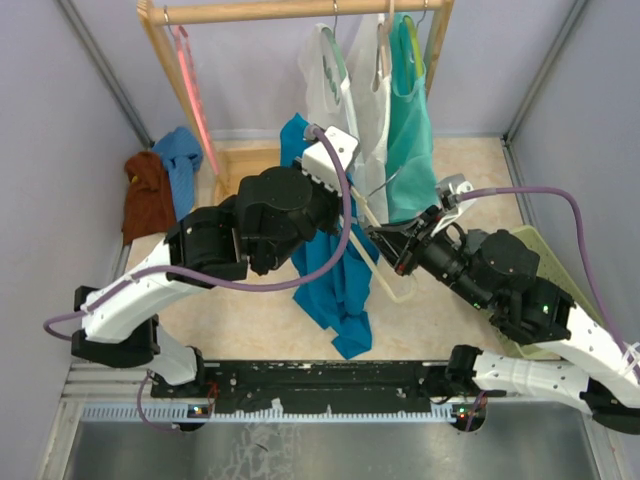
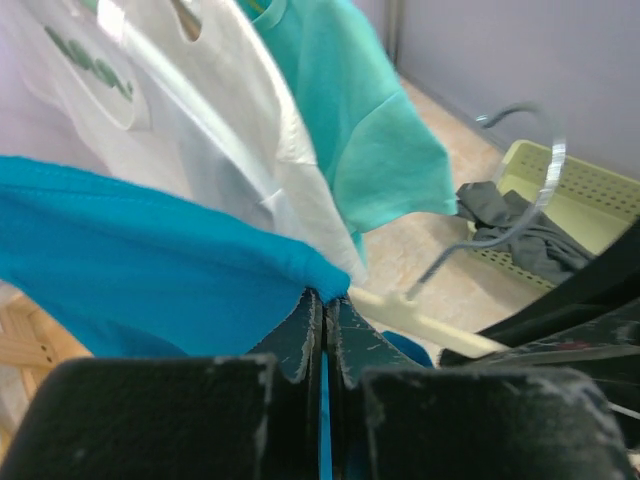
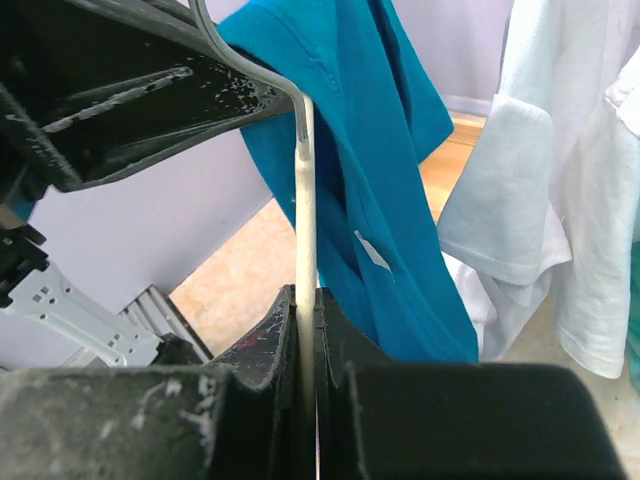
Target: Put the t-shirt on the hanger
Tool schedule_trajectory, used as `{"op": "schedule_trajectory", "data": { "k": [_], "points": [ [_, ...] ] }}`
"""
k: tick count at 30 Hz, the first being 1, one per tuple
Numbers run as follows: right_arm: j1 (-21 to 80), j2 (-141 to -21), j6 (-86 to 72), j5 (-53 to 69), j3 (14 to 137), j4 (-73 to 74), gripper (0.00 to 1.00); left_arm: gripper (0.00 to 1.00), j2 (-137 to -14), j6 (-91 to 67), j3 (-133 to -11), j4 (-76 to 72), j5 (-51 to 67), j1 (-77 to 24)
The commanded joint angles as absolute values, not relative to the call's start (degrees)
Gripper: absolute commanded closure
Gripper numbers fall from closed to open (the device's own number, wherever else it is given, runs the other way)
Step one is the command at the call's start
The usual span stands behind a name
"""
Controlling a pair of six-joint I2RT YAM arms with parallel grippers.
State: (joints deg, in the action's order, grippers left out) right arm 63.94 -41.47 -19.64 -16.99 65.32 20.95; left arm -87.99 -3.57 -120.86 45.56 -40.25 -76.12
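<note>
The teal-blue t-shirt [image 1: 335, 285] hangs in mid-air from a bunched edge, its lower part drooping toward the table. My left gripper [image 2: 325, 297] is shut on that edge of the t-shirt [image 2: 130, 270], with blue cloth showing between the fingers. The cream hanger [image 3: 307, 190] is pinched between the shut fingers of my right gripper [image 3: 306, 292], and the shirt [image 3: 380, 140], with its white label [image 3: 372, 250], drapes just beyond it. In the left wrist view the hanger's bar [image 2: 420, 320] lies right beside my fingertips, and its silver hook [image 2: 525, 205] curves up behind it.
A wooden rack [image 1: 300, 10] at the back holds white shirts [image 1: 350, 85], a mint-green top [image 1: 410, 130] and a pink hanger [image 1: 190, 85]. A brown cloth [image 1: 148, 195] and a light blue cloth [image 1: 182, 160] lie far left. A green basket [image 2: 590, 195] holding a dark cloth [image 2: 510, 235] sits to the right.
</note>
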Motion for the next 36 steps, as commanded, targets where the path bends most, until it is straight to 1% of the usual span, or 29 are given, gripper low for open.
{"op": "schedule_trajectory", "data": {
  "k": [1, 12, 22, 26, 29, 30, 34, 36],
  "points": [
    [64.25, -41.93, -19.98, -15.81, 66.3, 16.34, 1.0, 1.0, -92.12, -1.99, -127.3, 46.77, -38.08, -79.05],
    [64.25, -43.23, -18.71, -17.19, 67.58, 14.03, 1.0, 1.0, -96.29, -4.72, -131.94, 50.04, -33.54, -81.85],
    [64.25, -41.39, -17.68, -18.5, 66.75, 11.98, 1.0, 1.0, -96.25, -10.34, -132.79, 56.81, -29.88, -82.78],
    [64.25, -39.78, -17.41, -18.76, 65.27, 10.18, 1.0, 1.0, -96.08, -11.58, -131.56, 57.07, -25.33, -82.79],
    [64.25, -39.14, -17.37, -17.74, 64.55, 8.75, 1.0, 1.0, -96.24, -11.42, -130.53, 56.68, -26.48, -82.79],
    [64.25, -39.08, -17.42, -17.3, 64.42, 8.61, 1.0, 0.95, -96.17, -11.22, -130.45, 56.69, -27.37, -82.79],
    [64.25, -37.71, -17.49, -15.2, 63.15, 8.56, 1.0, 0.73, -94.51, -9.98, -130.39, 56.56, -31.0, -82.79],
    [64.25, -36.09, -17.48, -13.6, 61.27, 7.61, 1.0, 0.67, -93.83, -8.97, -130.47, 56.51, -30.99, -82.78]
  ]
}}
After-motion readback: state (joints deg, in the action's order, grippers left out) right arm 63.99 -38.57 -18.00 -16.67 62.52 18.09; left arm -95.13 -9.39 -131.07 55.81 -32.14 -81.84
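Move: Just back and right of the left fingers, which already pinch the t-shirt's edge, stands the hook base, about 2 cm back, 3 cm right and 1 cm lower; the hanger's bare shoulder, held by the right fingers, is some 6 cm back, 6 cm right and 3 cm below. The white shirts hang roughly 14 cm ahead and 5 cm right, the teal shirt 17 cm ahead and 12 cm right, both about 5 cm lower. From the right hand, which pinches the bare shoulder, the hook base is about 4 cm forward, 4 cm left and 2 cm up. Drawing the pinched t-shirt edge past the hook base towards the right fingers, the left hand goes back and right, about 5 cm each way, in two pulls with a near standstill between, sinking some 2 cm and turning about 10 degrees clockwise during the second. Beside the right fingertips it stops and its fingers part about a quarter. The right hand keeps its pinch on the hanger, almost still. ##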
